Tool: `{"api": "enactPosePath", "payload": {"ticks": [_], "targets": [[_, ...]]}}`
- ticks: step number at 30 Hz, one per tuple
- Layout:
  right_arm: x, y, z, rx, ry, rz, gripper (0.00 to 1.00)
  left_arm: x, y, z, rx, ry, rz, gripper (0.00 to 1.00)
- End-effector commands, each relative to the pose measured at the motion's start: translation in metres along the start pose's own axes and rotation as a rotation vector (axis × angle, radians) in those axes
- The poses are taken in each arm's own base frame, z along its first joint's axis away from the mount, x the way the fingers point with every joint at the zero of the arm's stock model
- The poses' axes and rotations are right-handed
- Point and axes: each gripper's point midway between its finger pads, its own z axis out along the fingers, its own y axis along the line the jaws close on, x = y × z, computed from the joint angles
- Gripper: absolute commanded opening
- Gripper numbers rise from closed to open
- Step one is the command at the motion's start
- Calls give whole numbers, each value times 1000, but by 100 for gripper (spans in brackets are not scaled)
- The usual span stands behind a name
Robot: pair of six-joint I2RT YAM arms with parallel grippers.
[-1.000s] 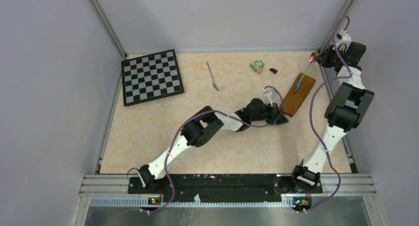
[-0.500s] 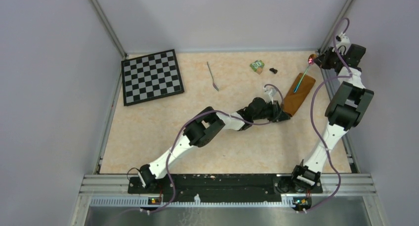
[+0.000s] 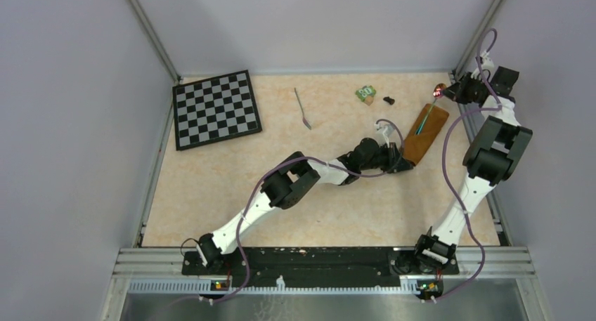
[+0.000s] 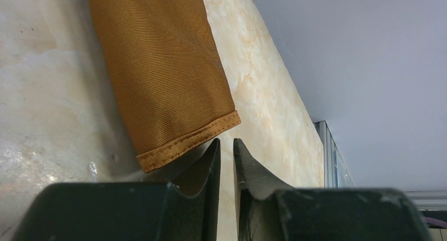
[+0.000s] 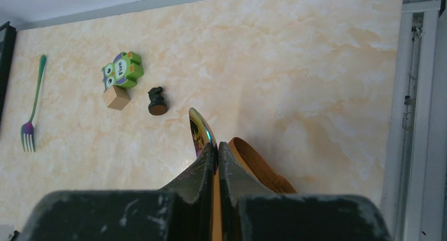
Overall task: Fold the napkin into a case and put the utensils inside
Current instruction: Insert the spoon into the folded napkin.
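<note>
The napkin, folded into a narrow orange-brown case [image 3: 424, 135], lies slanted at the table's right side. My right gripper [image 3: 451, 90] is shut on the spoon [image 3: 438, 90] above the case's far end. The coppery bowl points up and the teal handle slants down onto the case mouth. In the right wrist view the rainbow spoon [image 5: 199, 129] sticks out between the closed fingers, with the case [image 5: 253, 162] just behind. My left gripper [image 4: 226, 142] sits low at the near hemmed end of the case [image 4: 158, 67]. Its jaws stand a narrow gap apart with nothing between. The fork [image 3: 303, 110] lies alone mid-table.
A chessboard [image 3: 216, 109] lies at the back left. A green owl block [image 5: 122, 70] beside a small wooden cube and a small black piece [image 5: 156, 100] sit near the back edge, left of the case. The metal side rail [image 3: 492, 208] runs close along the right.
The left gripper slid right up to the case's near end and its jaws narrowed slightly. The right gripper shifted the spoon a little left, its handle now reaching further down the case.
</note>
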Motion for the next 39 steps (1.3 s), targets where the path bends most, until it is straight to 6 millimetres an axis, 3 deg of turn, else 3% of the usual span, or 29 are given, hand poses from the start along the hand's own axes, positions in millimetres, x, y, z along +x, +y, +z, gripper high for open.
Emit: {"api": "enactPosePath", "payload": {"ticks": [1,11,22,39], "targets": [[10,1,-1,-40,9,55,0,-3,1,6,10,-23,6,19],[40,-1,0,-12,31,169,0,-3,1,7,12,-23,2,18],[61,4,-1,-15,53,206,0,-2,2,7,11,-21,-2,17],[58,18,8,-208,135,124,0,0,2,-2,6,-25,-18,16]]}}
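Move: The right hand holds the spoon by its bowl; the napkin's middle lies about 13 cm back, 9 cm left and 11 cm below it. From that hand, the black chess piece is some 22 cm left and 2 cm farther out, the green toy about 30 cm left and 5 cm out, both some 11 cm lower. From the left hand, the napkin's middle is about 12 cm ahead, 7 cm right and slightly below. Still pinching the bowl, the right hand sinks some 6 cm and shifts back-left, pushing the handle into the napkin. ##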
